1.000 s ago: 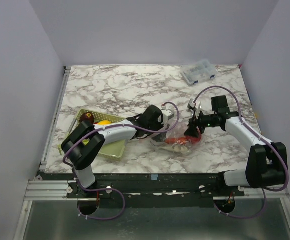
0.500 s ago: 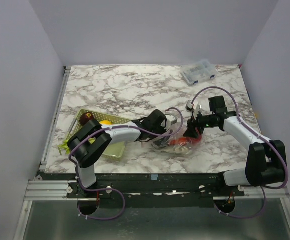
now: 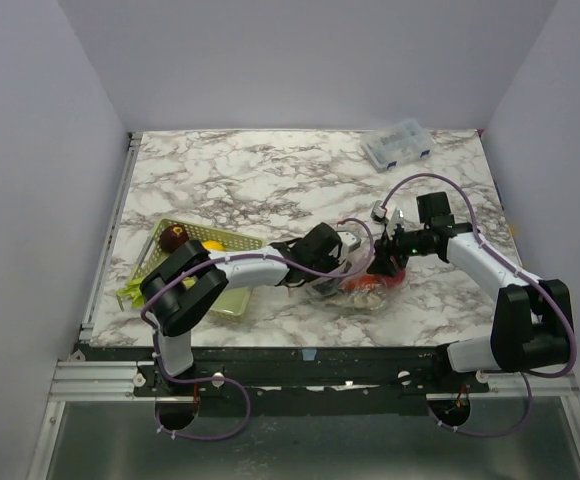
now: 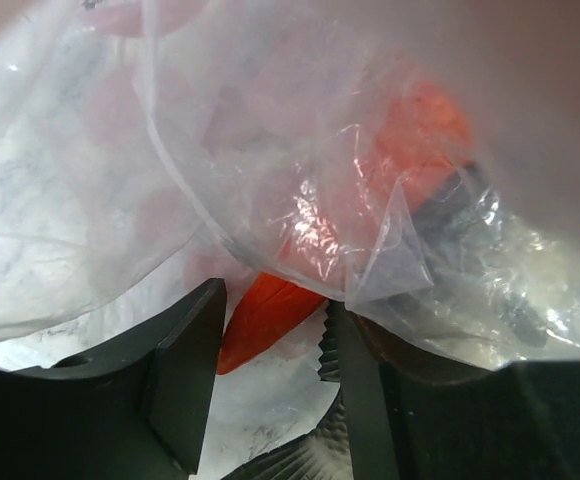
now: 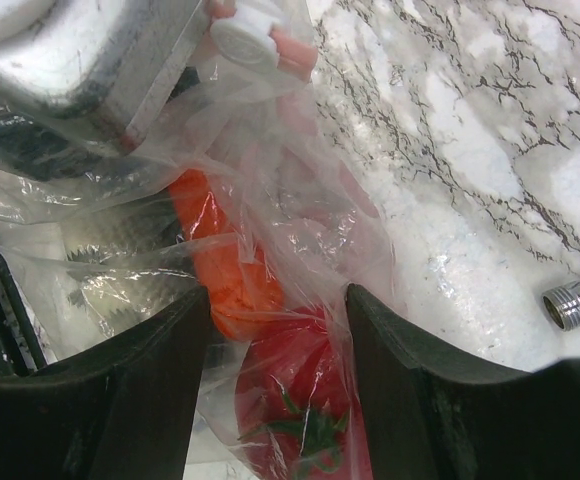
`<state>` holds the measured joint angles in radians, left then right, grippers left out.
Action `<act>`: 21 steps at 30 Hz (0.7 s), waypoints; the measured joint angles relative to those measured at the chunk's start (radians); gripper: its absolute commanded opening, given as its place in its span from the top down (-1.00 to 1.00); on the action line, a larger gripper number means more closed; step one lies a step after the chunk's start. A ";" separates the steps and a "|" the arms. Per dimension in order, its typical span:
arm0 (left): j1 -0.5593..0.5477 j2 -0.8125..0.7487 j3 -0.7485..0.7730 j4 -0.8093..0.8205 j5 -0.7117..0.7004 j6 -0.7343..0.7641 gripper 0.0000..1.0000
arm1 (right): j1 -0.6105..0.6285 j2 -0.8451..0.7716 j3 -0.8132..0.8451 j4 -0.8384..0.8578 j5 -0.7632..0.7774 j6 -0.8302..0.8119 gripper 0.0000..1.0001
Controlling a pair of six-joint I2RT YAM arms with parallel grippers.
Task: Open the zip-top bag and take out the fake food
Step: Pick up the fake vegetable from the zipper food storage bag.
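Observation:
The zip-top bag lies crumpled on the marble between both arms. My left gripper is pushed into its mouth with the jaws open. In the left wrist view an orange carrot lies just ahead, its tip between the fingertips of the left gripper. Clear film covers the rest of the carrot farther in. My right gripper is part open around the bag, with the carrot and a red round fruit bulging between its fingers.
A pale green mesh basket sits at the front left. It holds a maroon ball, a yellow piece and a green stalk. A small clear compartment box stands at the back right. The left gripper camera's pink-and-white cable plug shows up close.
My left arm has reached farther right into the bag and its jaws have widened. The right gripper shifted slightly left early on, then held still.

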<state>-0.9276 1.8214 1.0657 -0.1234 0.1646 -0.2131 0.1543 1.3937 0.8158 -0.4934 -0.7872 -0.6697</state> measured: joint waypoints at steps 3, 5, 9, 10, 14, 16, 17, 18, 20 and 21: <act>-0.014 0.003 0.001 0.000 -0.042 -0.001 0.37 | 0.002 0.000 0.000 0.000 0.002 0.000 -0.20; -0.023 0.004 0.002 -0.003 -0.060 -0.001 0.54 | 0.002 0.000 0.000 0.000 0.003 0.000 -0.20; -0.030 0.005 0.002 -0.003 -0.086 -0.001 0.76 | 0.002 0.002 0.000 0.000 0.004 0.000 -0.20; -0.030 0.005 0.002 -0.003 -0.088 -0.001 0.82 | 0.002 0.002 0.000 0.000 0.004 0.000 -0.20; -0.031 -0.002 0.000 -0.012 -0.098 -0.001 0.91 | 0.002 0.002 0.000 0.000 0.005 0.000 -0.20; -0.031 -0.013 -0.005 -0.026 -0.102 -0.001 0.93 | 0.002 0.002 0.000 0.000 0.005 0.000 -0.20; -0.031 -0.024 -0.010 -0.037 -0.103 -0.001 0.93 | 0.002 0.002 0.000 0.000 0.005 0.000 -0.20; -0.031 -0.032 -0.014 -0.044 -0.103 -0.001 0.94 | 0.002 0.002 0.000 0.000 0.005 0.000 -0.20; -0.031 -0.065 -0.017 -0.069 -0.103 -0.001 0.94 | 0.002 0.002 0.000 0.000 0.005 0.000 -0.20; -0.031 -0.074 -0.017 -0.076 -0.104 -0.001 0.94 | 0.002 0.002 0.000 -0.001 0.005 0.000 -0.20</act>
<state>-0.9581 1.7477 1.0489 -0.1989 0.0608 -0.2138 0.1562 1.3960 0.8158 -0.4942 -0.7822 -0.6701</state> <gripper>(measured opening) 0.231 0.602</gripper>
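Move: The carrot's narrow tip already lies between the left hand's open fingers, its middle about 4 cm right, 1 cm back and slightly below. The fish lies roughly 5 cm back and 3 cm right, a little lower; the tomato is some 11 cm right, level fore and aft and at about the same height. From the right hand, the carrot's middle is about 5 cm left, 3 cm back and 6 cm down. The left fingers close to pinch the carrot's tip, then draw left and up, each about 1.5 cm. ##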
